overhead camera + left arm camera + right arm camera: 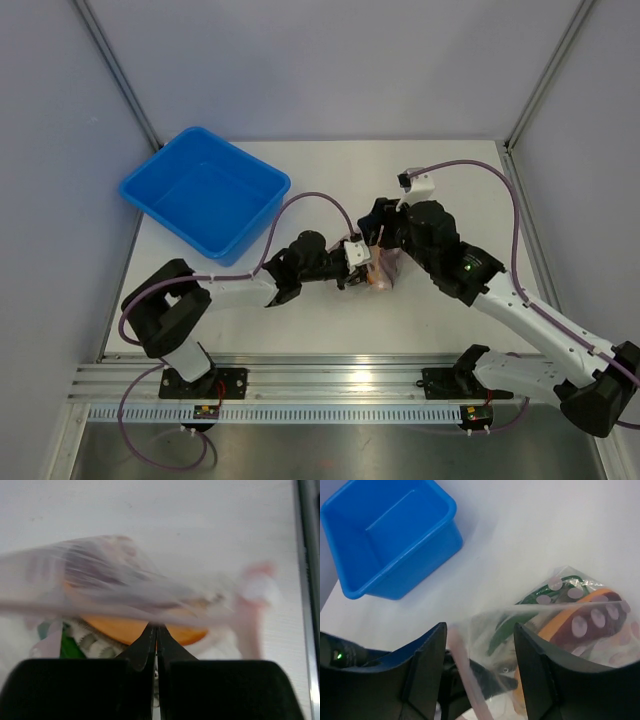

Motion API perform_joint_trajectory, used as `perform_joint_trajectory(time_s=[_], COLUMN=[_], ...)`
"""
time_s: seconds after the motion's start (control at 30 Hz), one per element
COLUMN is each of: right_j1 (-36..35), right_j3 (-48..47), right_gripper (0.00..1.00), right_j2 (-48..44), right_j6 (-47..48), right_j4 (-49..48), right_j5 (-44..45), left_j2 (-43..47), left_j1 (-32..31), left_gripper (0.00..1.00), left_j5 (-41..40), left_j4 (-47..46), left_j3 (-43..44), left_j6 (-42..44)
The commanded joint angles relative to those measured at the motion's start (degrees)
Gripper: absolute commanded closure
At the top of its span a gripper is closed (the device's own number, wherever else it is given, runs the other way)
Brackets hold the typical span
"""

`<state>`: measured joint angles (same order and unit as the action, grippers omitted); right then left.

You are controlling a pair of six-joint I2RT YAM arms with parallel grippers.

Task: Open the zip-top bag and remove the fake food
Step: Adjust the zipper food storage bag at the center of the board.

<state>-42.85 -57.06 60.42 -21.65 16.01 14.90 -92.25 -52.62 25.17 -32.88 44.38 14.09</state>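
Note:
The zip-top bag lies at the middle of the table, a clear pouch with a pinkish zip strip. Inside it shows fake food: an orange piece with a dark red middle, a green vegetable and a grey fish. My left gripper is shut, its tips pinching the bag's film just in front of the orange piece. My right gripper hangs open over the bag's zip end, one finger on each side of it. From above, both grippers meet at the bag.
A blue bin stands at the back left of the table, a little way from the bag; it also shows in the right wrist view. A metal rail runs along the near edge by the arm bases.

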Motion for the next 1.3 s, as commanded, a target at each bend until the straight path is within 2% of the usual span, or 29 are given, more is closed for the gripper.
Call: perform_joint_trajectory(time_s=[0.0, 0.13, 0.17, 0.27, 0.47, 0.5, 0.57, 0.67, 0.7, 0.73, 0.83, 0.97, 1.1, 1.27], right_j1=[-0.9, -0.9, -0.8, 1.6, 15.5, 16.6, 18.3, 20.2, 20.6, 21.1, 23.3, 24.2, 24.1, 24.2], right_j3=[-0.4, -0.3, -0.7, -2.3, -1.5, -1.2, -0.4, -1.0, -1.1, -1.0, 1.7, 3.0, 3.1, 4.1], right_gripper=[0.35, 0.28, 0.26, 0.25, 0.20, 0.17, 0.01, 0.01, 0.00, 0.01, 0.01, 0.01, 0.00, 0.01], right_j2=[-2.6, -4.3, -4.0, -0.7, 6.6, 7.7, 8.4, 10.7, 11.2, 12.1, 13.0, 15.3, 16.8, 17.0], right_j6=[0.6, 1.1, 1.1, 0.7, -4.5, -5.6, -6.6, -9.5, -11.7, -13.0, -16.2, -20.9, -21.5, -21.2], right_j4=[-4.0, -2.6, -1.4, 1.5, 1.8, 1.8, 1.7, 4.3, 5.0, 5.6, 3.2, 2.0, 2.4, 1.5], right_j5=[0.9, 7.2, 10.8, 12.8, -0.6, -1.2, -2.4, -3.8, -3.7, -4.0, -10.4, -16.2, -18.7, -18.2], left_j2=[0.2, -0.3, -0.4, -0.4, -1.3, -1.3, -0.7, 0.3, 0.6, 0.8, 0.9, 1.0, 1.2, 2.2], left_j1=[2.6, 2.8, 2.8, 2.8, 2.7, 2.7, 2.7, 2.2, 2.0, 1.3, -0.8, -4.8, -5.7, -6.8], left_gripper=[1.00, 1.00, 1.00, 1.00, 1.00, 0.99, 0.97, 0.91, 0.87, 0.79, 0.71, 0.67, 0.52, 0.47], left_j5=[-4.2, -4.6, -4.4, -2.9, -0.7, -0.7, -0.6, -0.5, -0.5, -0.6, -2.7, -8.0, -10.1, -14.0], left_j4=[-4.2, -4.1, -4.0, -3.8, -2.5, -2.2, -2.4, -2.6, -2.0, -1.5, 3.2, 7.6, 8.1, 6.3], left_j3=[-0.3, -0.8, -1.0, -1.3, -1.7, -1.9, -2.5, -3.3, -3.4, -3.2, -0.8, 0.1, -0.3, -1.8], left_j6=[-4.7, -5.2, -5.2, -4.7, -4.8, -5.1, -5.9, -7.4, -7.6, -7.9, -7.6, -3.9, -3.0, -1.2])
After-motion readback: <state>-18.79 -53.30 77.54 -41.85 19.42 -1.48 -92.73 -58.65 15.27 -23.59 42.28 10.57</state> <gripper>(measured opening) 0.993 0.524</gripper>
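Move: Low over the near side of the zip-top bag, the left hand has its shut fingers under the clear upper film, with the food inside about 6 cm ahead, 4 cm to the right and 5 cm below; the zip slider is some 6 cm back and 2 cm right. From the half-open right hand the food is roughly 3 cm ahead, 4 cm right and 19 cm below, while the left fingertips are about 3 cm back, straight below by some 14 cm. Rising clear a couple of centimetres, the right hand swings forward and right roughly 10 cm, then sinks to end some 14 cm lower over the food-filled part, tipping down about 30 degrees, turning clockwise and opening fully. The left hand edges forward, then sinks and draws back towards the rail, its fingers spreading from shut to half open inside the mouth. ##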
